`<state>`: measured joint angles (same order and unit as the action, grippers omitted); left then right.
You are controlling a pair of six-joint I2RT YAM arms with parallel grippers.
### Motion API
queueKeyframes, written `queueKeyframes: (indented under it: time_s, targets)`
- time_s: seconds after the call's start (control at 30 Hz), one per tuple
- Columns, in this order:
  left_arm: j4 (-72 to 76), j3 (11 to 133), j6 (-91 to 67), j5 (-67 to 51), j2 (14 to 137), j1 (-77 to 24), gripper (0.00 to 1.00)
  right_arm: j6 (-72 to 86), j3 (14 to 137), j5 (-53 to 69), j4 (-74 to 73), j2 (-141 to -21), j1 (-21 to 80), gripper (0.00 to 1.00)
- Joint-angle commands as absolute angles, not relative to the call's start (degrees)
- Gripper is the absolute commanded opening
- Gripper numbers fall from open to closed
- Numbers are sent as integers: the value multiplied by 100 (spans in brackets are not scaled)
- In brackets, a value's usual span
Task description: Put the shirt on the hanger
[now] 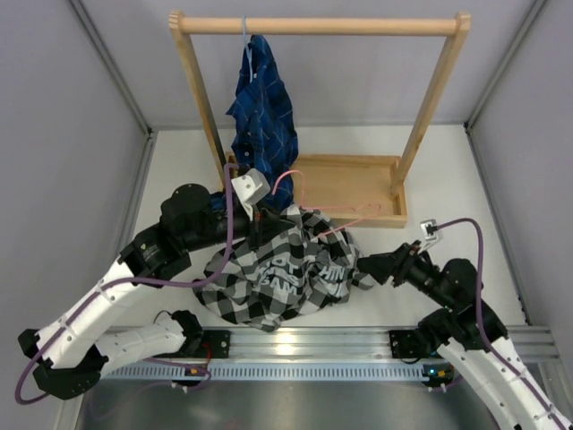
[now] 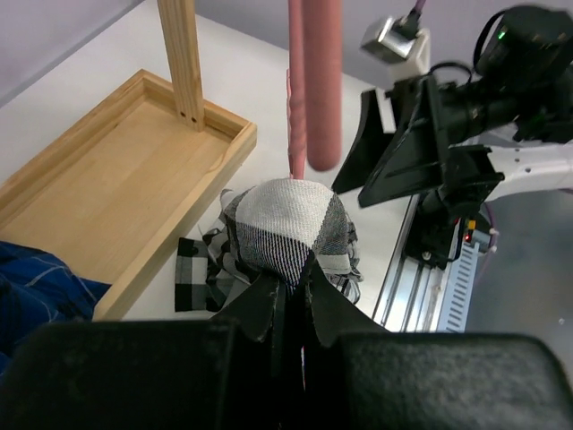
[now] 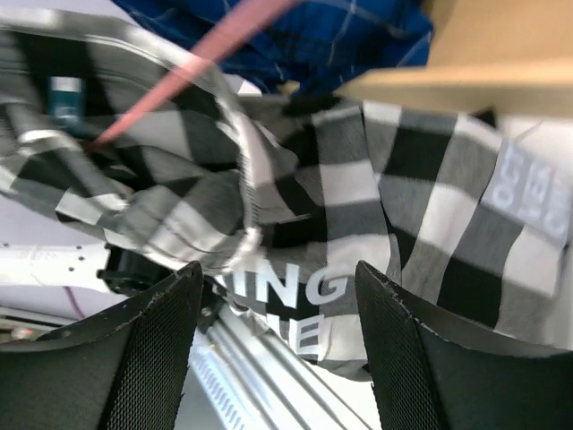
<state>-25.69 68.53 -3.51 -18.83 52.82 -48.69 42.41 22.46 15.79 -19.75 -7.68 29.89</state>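
The black-and-white check shirt (image 1: pixel 277 269) lies bunched on the table in front of the wooden rack. My left gripper (image 1: pixel 260 228) is shut on a raised fold of the shirt (image 2: pixel 286 224), its fingertips (image 2: pixel 269 300) pinched together on the cloth. The pink hanger (image 1: pixel 288 184) rises beside that grip, and one arm of it runs right over the tray. In the left wrist view the hanger (image 2: pixel 313 90) hangs down into the fabric. My right gripper (image 1: pixel 363 267) is open at the shirt's right edge. Its view shows the shirt (image 3: pixel 358 197) and hanger (image 3: pixel 197 63) beyond the spread jaws.
A wooden rack (image 1: pixel 318 25) with a tray base (image 1: pixel 345 184) stands at the back. A dark blue shirt (image 1: pixel 264 107) hangs from its rail on the left. Grey walls close both sides. A metal rail (image 1: pixel 358 340) runs along the near edge.
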Motion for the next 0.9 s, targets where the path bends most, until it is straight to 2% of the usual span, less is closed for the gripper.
queueKeyframes:
  time_s: [0.0,0.2,0.3,0.37,0.53,0.87]
  targets:
    - [-1573,6689,-975,-1775,5107,-4860,0,5518,1881,1880,-389,-895,3032,66]
    - [-1442,6539,-1037,-1854,5124,-4860,0,5861,1776,2022,474,-1739,3050,63]
    - [-1284,6434,-1072,-1863,5098,-4860,0,6230,1539,1987,860,-1942,3076,55]
    - [-1231,6381,-1081,-1846,5115,-4860,0,6319,1485,1838,844,-2021,3155,51]
    - [-1151,6372,-1099,-1837,5133,-4860,0,6187,1687,1398,159,-1926,3383,49]
    - [-976,6337,-1099,-1854,5221,-4869,0,6328,1661,1222,193,-2197,3893,44]
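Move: The loose edge of the shirt's neck lies about 8 cm to the right hand's left, some 3 cm ahead and 2 cm lower. The pink hanger's lower bar enters the shirt about 9 cm left and 4 cm ahead, roughly 5 cm above that hand; the rack's front rail runs straight ahead, some 14 cm out and 17 cm down. From the left hand, that loose edge is about 9 cm right, level fore-and-aft, and 16 cm below. Sliding left towards the loose edge of the shirt's neck, the right hand travels about 5 cm and dips slightly, edging out 2 cm and then easing back 1. It rolls some 20 degrees about its pointing direction, clockwise seen from behind the hand, and its open fingers narrow without shutting. The left hand keeps its pinch on shirt and hanger, nearly still. ##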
